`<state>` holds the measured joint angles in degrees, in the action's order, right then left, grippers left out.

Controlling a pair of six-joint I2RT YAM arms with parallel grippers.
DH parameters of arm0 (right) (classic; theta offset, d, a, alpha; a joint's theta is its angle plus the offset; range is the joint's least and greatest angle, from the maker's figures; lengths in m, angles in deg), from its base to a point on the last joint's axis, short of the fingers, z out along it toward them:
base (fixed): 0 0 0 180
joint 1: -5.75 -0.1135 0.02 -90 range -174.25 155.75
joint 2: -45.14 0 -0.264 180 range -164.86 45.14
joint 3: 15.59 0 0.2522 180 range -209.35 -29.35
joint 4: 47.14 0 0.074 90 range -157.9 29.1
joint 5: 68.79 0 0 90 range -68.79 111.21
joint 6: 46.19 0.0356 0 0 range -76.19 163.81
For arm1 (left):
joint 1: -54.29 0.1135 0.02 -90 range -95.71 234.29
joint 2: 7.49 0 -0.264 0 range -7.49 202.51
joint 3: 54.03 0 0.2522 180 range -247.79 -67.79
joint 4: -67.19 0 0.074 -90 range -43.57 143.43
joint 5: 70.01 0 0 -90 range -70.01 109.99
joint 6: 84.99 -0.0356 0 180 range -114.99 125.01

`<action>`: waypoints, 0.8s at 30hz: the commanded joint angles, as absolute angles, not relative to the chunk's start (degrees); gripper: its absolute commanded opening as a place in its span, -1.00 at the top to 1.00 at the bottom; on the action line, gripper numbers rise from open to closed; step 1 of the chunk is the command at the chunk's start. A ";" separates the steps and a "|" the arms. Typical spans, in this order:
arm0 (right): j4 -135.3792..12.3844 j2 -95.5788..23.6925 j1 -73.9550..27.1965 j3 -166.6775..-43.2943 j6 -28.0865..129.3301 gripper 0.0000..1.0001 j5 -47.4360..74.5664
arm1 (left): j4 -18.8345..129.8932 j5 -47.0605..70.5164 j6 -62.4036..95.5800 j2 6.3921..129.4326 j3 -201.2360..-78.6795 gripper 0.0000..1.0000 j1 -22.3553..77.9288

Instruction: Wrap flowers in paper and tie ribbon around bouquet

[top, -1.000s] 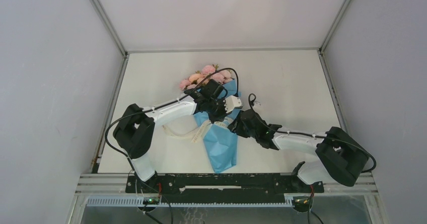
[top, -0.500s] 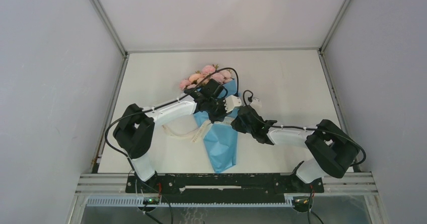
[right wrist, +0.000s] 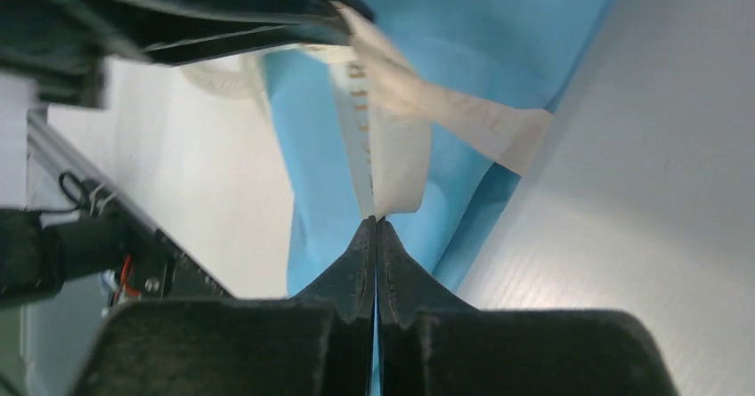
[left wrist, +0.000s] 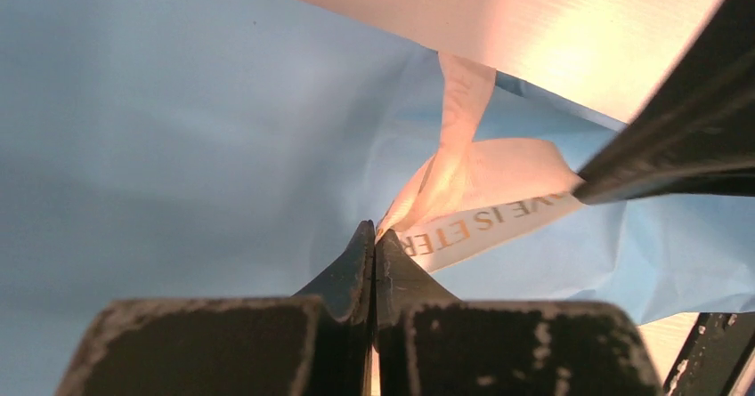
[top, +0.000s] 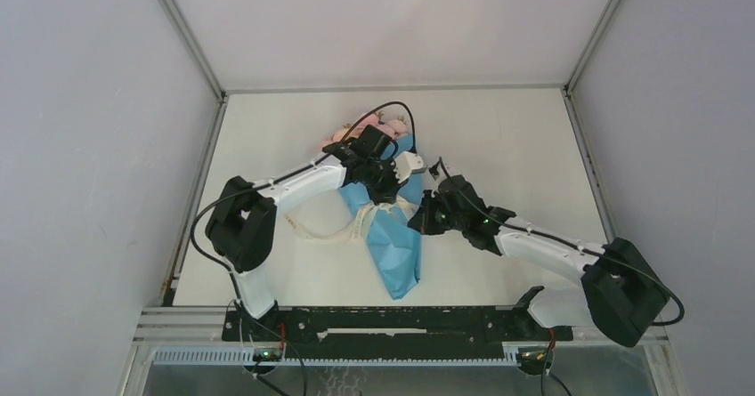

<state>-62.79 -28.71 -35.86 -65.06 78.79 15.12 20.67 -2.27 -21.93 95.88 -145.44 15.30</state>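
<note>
The bouquet lies on the table as a light-blue paper (top: pixel 396 245) cone, its tip toward the near edge. At the wide far end the pink flowers (top: pixel 395 127) peek out from behind my left wrist. A cream ribbon (top: pixel 398 207) crosses the cone's middle, and a loose length of it trails to the left. My left gripper (top: pixel 385 191) hangs over the cone, shut on the ribbon (left wrist: pixel 481 225) where the lettered strand leaves its tips (left wrist: pixel 375 233). My right gripper (top: pixel 418 221) is at the cone's right edge, shut on another stretch of ribbon (right wrist: pixel 385 160) that comes out right at its tips (right wrist: pixel 375 222).
The white table (top: pixel 516 156) spreads around the bouquet, with grey walls on both sides and at the back. The ribbon's slack tail (top: pixel 325 233) loops on the table left of the cone. The two wrists stand close together over the cone.
My right gripper has closed from half open onto the ribbon and risen a little. The left gripper has moved only slightly toward the flowers, and the ribbon now lies tight across the cone.
</note>
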 commanded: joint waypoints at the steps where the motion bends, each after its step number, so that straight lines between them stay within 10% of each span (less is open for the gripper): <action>1: -75.23 -24.33 -35.99 -66.07 70.81 1.00 -0.51 | 22.07 -0.42 -21.82 97.24 -149.87 0.91 16.56; 12: -71.59 -16.22 -32.63 -66.62 71.54 1.00 -24.83 | 17.02 -3.31 -27.40 91.03 -148.83 -0.32 18.49; 24: -56.04 -19.48 -25.73 -66.69 84.42 1.00 -27.46 | 4.28 -19.16 -38.10 75.49 -145.41 -0.64 20.96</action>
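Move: My shut left fingers pinch ribbon just above the crossing where it will knot, about 2 cm below them and barely 1 cm back. From my shut right hand, which pinches another stretch of ribbon, that crossing lies some 5 cm ahead, 6 cm left and 2 cm lower. From the left hand, the flowers are about 16 cm ahead and 3 cm left; the paper's lower end is 17 cm back and 3 cm right. Keeping my right fingers shut on the ribbon, I draw it back about 8 cm towards the paper's lower end while lifting some 10 cm, the wrist rolling and turning counter-clockwise by some 25 degrees. My left hand dips slightly, opens wide to let go of its ribbon, then rises off the wrapped paper, drifting left and a little back. ##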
